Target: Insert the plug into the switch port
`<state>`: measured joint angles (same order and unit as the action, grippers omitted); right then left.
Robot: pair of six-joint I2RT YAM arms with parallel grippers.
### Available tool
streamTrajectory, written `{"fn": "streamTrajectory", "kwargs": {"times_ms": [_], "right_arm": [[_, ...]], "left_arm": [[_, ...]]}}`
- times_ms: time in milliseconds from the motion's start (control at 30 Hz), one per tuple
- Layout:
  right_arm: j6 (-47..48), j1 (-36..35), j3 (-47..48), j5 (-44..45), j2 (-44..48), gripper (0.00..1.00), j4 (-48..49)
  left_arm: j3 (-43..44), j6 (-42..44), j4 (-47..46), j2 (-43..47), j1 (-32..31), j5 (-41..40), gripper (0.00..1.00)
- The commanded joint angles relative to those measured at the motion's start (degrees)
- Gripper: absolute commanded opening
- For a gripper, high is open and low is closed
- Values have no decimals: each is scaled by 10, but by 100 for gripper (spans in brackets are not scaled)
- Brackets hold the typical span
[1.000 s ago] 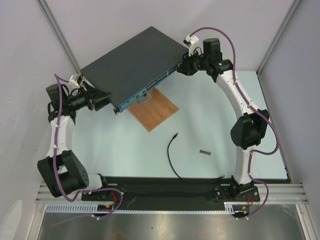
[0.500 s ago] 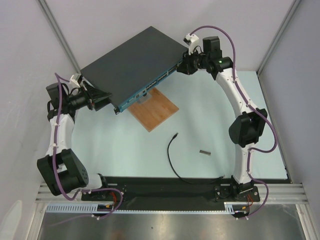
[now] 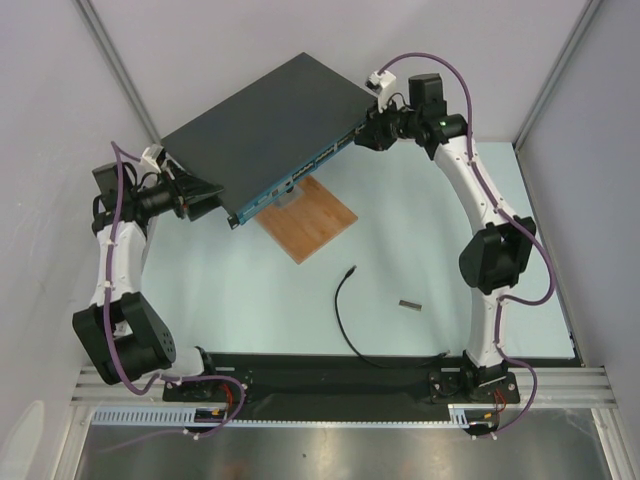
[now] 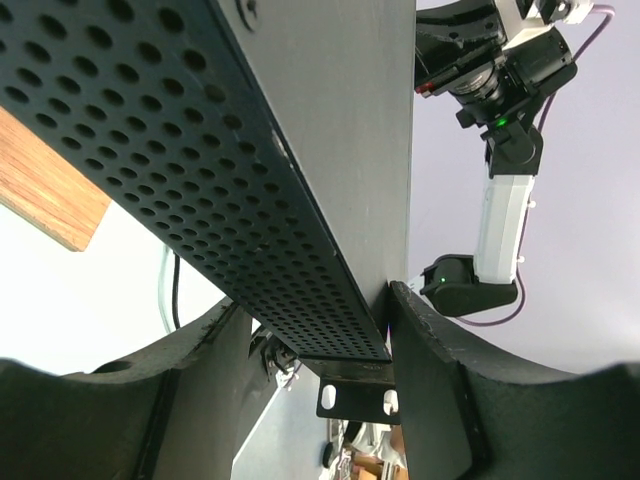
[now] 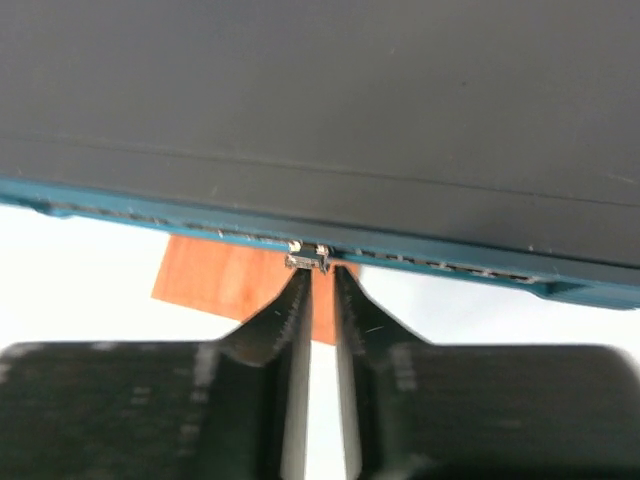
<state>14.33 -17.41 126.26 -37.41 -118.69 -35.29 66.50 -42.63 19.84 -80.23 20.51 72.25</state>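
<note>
The plug point(image 3: 351, 270) lies loose on the table, ending a thin black cable point(image 3: 338, 312), far from both grippers. The dark-grey switch point(image 3: 265, 115) lies diagonally at the back. Its teal strip of switch ports point(image 3: 310, 165) faces the table's middle. My left gripper point(image 3: 203, 195) point(image 4: 315, 300) is shut on the switch's left end, one finger on each flat face beside the perforated side point(image 4: 180, 150). My right gripper point(image 3: 368, 130) point(image 5: 320, 272) has its jaws a narrow slit apart. Its tips sit at a small grey metal piece point(image 5: 308, 260) on the port strip point(image 5: 150, 200). I cannot tell whether they pinch it.
A brown wooden board point(image 3: 308, 218) lies partly under the switch's front edge. Another short grey metal piece point(image 3: 408, 303) rests on the table right of the plug. The cable runs back toward the black base rail point(image 3: 330, 375).
The left wrist has not moved. The right arm's elbow has barely moved. The switch, plug and cable lie where they were.
</note>
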Motion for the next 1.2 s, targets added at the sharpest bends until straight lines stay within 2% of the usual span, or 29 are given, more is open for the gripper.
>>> {"fn": "streamTrajectory", "kwargs": {"times_ms": [0,100,200,233,300,333,433,600,633,733,1000,1167], "right_arm": [[52,13,-18,-11,54,20,31],[66,29,-91,-21,106,27,5],[88,47,-185,-25,170,38,-5],[93,51,-217,-25,185,46,-16],[117,59,-250,-28,223,52,-34],[123,63,-263,-27,232,57,-56],[149,75,-308,-27,269,64,-118],[190,77,-407,0,327,75,-181],[192,77,-420,5,342,77,-191],[199,67,-475,33,358,80,-204],[192,-22,-613,153,406,79,-180],[182,-48,-699,208,428,75,-146]], "left_arm": [[14,53,-105,-19,-32,-93,3],[8,56,-110,-13,-33,-94,5],[7,61,-110,-3,-33,-95,15],[7,62,-107,2,-33,-98,23],[4,66,-110,16,-32,-99,33],[3,72,-110,19,-33,-100,44],[8,91,-98,24,-32,-100,62],[6,93,-95,34,-26,-115,79],[3,91,-102,40,-20,-117,89],[-5,72,-121,59,-9,-123,100],[-25,53,-143,117,39,-151,100],[-30,57,-153,164,46,-176,100]]}}
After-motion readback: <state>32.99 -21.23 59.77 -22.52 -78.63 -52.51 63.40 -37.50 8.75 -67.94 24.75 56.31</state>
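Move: Behind the right hand by about 26 cm, some 11 cm to its right and 29 cm below, the loose plug lies on the table. The black cable's tip is roughly 8 cm farther out and 13 cm left of that plug. The plug in the switch port sits just 2 cm ahead and 2 cm left of the right hand. From the left hand, the loose plug is about 10 cm back, 40 cm right and 29 cm below; the switch's near corner is 6 cm back, 4 cm right. Pulling away from the switch front, the right hand sweeps about 27 cm back and 12 cm right, sinking 19 cm, mostly in the later part, towards the loose plug; its fingers open widely and swing some 40 degrees to point mostly down. The left fingers spread and let go of the switch's side, edge forward 2 cm, then draw back, left and up, about 4 cm each way by the end. ##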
